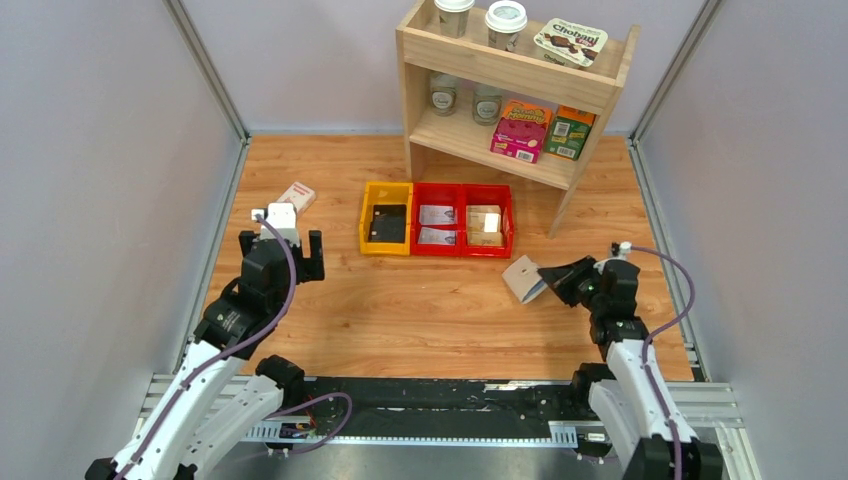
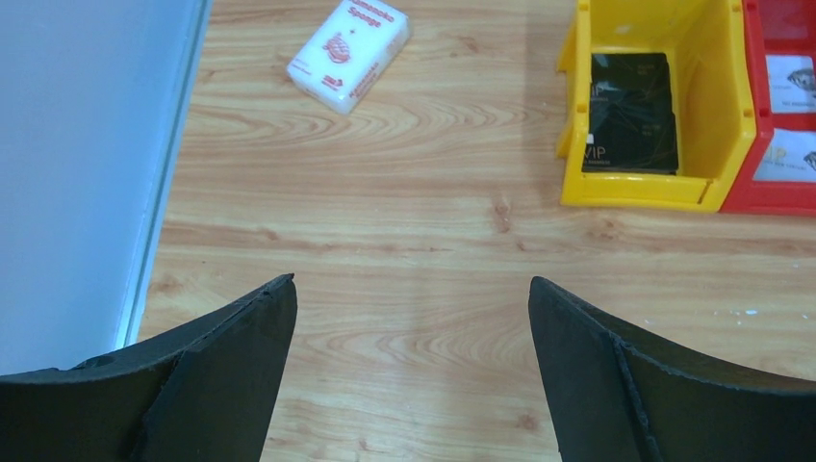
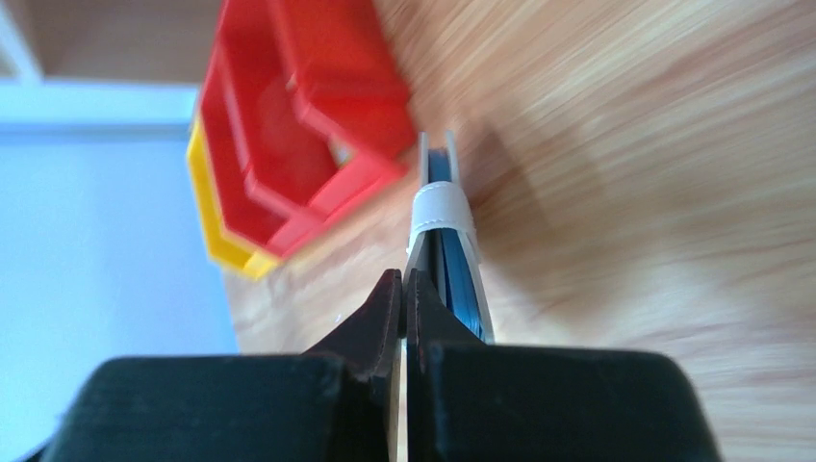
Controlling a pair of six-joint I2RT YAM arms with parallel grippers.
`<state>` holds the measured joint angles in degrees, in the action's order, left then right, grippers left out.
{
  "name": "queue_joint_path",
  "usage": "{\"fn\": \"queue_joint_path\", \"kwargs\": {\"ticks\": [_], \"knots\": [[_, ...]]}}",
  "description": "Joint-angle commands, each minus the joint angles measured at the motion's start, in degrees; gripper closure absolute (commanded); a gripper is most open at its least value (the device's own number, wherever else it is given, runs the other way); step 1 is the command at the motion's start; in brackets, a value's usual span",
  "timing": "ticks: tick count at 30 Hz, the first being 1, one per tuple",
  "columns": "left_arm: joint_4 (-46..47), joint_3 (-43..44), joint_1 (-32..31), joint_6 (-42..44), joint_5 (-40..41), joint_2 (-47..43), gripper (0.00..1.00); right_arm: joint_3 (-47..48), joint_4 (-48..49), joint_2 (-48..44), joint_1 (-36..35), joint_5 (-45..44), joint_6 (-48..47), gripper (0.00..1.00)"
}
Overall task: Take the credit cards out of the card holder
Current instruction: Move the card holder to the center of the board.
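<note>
The cream-beige card holder point(image 1: 520, 278) hangs tilted just above the table, right of centre. My right gripper point(image 1: 546, 283) is shut on one of its flaps. In the right wrist view the card holder point(image 3: 439, 207) shows edge-on, folded, its snap tab wrapped over the edges and blue lining between the flaps. My right gripper point(image 3: 404, 281) pinches the left flap there. No credit cards show inside it. Silver-grey credit cards point(image 1: 437, 225) lie in the middle red bin. My left gripper point(image 1: 281, 245) hovers open over bare wood at the left, with nothing between its fingers point(image 2: 274, 318).
A yellow bin point(image 1: 367, 222) with black cards and red bins point(image 1: 512, 225), one with gold cards, sit mid-table. A white-and-red small box point(image 1: 296, 196) lies at the far left. A wooden shelf point(image 1: 505, 70) with cups and boxes stands behind. Grey walls close both sides.
</note>
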<state>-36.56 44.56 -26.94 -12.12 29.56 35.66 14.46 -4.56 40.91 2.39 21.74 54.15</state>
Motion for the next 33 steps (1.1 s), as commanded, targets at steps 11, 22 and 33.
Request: {"fn": "queue_joint_path", "kwargs": {"ticks": [11, 22, 33], "knots": [[-1.2, 3.0, 0.1, -14.4, -22.3, 3.5, 0.03, 5.9, 10.7, 14.1, -47.6, -30.7, 16.3, 1.00], [4.2, -6.1, -7.0, -33.3, -29.0, 5.7, 0.03, 22.0, -17.8, 21.0, -47.3, -27.0, -3.2, 0.25], [10.1, -12.9, -11.4, -44.1, -28.9, 9.5, 0.03, 33.4, -25.6, 37.7, -47.1, -16.3, -25.9, 0.21]]}}
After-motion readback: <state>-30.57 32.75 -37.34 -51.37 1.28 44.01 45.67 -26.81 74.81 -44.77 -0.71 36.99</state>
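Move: The right hand holds the card holder; the clear spot at the board's centre where it is taken lies about 19 cm to this hand's left, 6 cm back and 8 cm below. From the right hand, the right red bin stands roughly 17 cm ahead and 12 cm left, the shelf leg's foot 13 cm ahead and 5 cm right. From the empty left hand, the card holder is some 50 cm right, 5 cm ahead and 15 cm below. The right hand carries the card holder left about 15 cm and some 6 cm back, dipping 3 cm in front of the red bins, then opens wide, lets go and stays just over it, rising and sinking again as the wrist turns counter-clockwise to point steeply down. Meanwhile the open left hand swings right about 14 cm, then sinks 10 cm and draws back towards the spot, fingers tilting down and rightward. ##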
